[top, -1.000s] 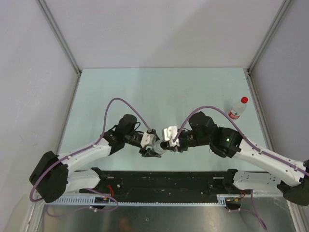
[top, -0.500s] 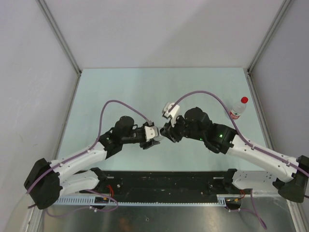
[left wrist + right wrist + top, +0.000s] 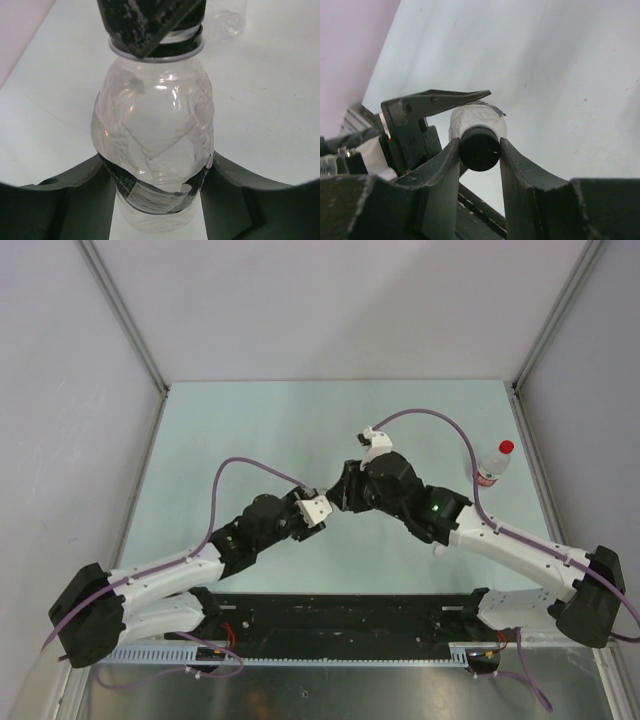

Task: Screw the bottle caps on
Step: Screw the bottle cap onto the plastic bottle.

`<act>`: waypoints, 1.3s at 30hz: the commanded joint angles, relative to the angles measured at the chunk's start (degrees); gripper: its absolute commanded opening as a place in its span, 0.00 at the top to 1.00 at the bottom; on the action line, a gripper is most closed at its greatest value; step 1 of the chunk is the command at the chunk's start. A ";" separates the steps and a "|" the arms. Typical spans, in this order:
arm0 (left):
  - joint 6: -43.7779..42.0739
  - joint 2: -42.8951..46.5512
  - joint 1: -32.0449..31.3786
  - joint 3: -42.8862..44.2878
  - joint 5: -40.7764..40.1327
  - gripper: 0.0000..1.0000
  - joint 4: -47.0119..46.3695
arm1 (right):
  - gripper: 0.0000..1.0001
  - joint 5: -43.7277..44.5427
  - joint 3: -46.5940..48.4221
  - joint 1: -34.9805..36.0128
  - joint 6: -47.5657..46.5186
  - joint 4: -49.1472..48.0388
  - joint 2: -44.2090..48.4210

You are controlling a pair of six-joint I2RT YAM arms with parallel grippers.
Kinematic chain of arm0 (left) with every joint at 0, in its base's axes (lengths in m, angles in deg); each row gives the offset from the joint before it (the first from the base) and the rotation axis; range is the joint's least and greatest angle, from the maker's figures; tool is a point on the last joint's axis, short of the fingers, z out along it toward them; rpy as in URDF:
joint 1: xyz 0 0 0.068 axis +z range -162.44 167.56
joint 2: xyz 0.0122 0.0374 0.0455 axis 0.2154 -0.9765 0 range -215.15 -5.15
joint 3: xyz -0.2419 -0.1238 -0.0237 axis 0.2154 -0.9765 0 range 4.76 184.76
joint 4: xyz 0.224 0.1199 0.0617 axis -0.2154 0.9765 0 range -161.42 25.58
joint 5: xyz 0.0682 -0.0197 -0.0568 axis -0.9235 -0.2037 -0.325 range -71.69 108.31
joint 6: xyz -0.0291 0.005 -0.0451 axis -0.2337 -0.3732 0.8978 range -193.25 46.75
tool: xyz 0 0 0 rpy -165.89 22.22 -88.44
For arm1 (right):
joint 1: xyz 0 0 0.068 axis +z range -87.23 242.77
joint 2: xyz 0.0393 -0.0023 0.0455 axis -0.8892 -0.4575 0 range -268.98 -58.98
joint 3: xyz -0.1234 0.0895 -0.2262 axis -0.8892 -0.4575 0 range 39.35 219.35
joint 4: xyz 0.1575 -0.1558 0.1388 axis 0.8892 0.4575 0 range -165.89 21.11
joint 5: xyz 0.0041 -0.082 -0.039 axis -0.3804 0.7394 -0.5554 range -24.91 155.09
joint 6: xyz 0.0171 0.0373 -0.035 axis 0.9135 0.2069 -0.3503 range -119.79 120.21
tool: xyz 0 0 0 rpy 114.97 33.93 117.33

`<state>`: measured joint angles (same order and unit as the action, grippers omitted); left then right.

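Note:
A small clear bottle (image 3: 152, 120) with a dark label band is clamped at its lower body by my left gripper (image 3: 157, 172), which is shut on it. A black cap (image 3: 479, 148) sits on the bottle's neck. My right gripper (image 3: 479, 146) is shut on that cap, one finger pressing each side. In the top view the left gripper (image 3: 318, 508) and the right gripper (image 3: 343, 498) meet tip to tip above the middle of the table, and they hide the bottle. A second bottle (image 3: 492, 464), with a red cap and a red-and-white label, stands at the right.
The pale green table (image 3: 250, 430) is walled on three sides, with metal posts at the back corners. The arm bases and a black rail (image 3: 340, 615) run along the near edge. Another clear bottle (image 3: 227, 15) shows far off in the left wrist view.
Both grippers have moved together away from the near edge toward the table's middle, keeping the bottle and cap between them. The right wrist has turned, swinging its white camera mount upward.

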<state>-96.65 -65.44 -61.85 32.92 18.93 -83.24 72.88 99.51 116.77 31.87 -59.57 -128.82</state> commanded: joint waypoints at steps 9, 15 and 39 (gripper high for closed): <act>-0.55 1.25 -2.01 0.06 0.63 0.80 -14.89 | 0.79 4.46 0.07 -2.22 5.40 -3.96 0.63; 0.83 1.61 -2.02 0.47 6.05 0.79 -11.96 | 0.25 1.61 0.06 -2.52 -9.94 -5.67 6.66; -3.36 1.97 5.08 2.50 45.35 0.79 -1.68 | 0.01 -19.00 -19.53 -2.82 -36.79 -16.89 38.89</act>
<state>-97.37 -65.82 -59.70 33.38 51.74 -85.45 65.56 79.65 114.02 1.56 -78.87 -89.59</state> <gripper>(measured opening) 0.615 0.992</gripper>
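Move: The right fingertips are already closed on the black cap, with the left-held plastic bottle's neck just beyond them. The clear bottle is about 15 cm to this hand's right, 4 cm ahead and 12 cm lower; the white cap lies some 26 cm right, 8 cm back and 22 cm lower. From the left hand, gripping the bottle's body, the black cap is about 6 cm right, 4 cm ahead and 4 cm up. After a slight turn, the right fingers release the black cap and rise 12 cm; the left draws the bottle back. ##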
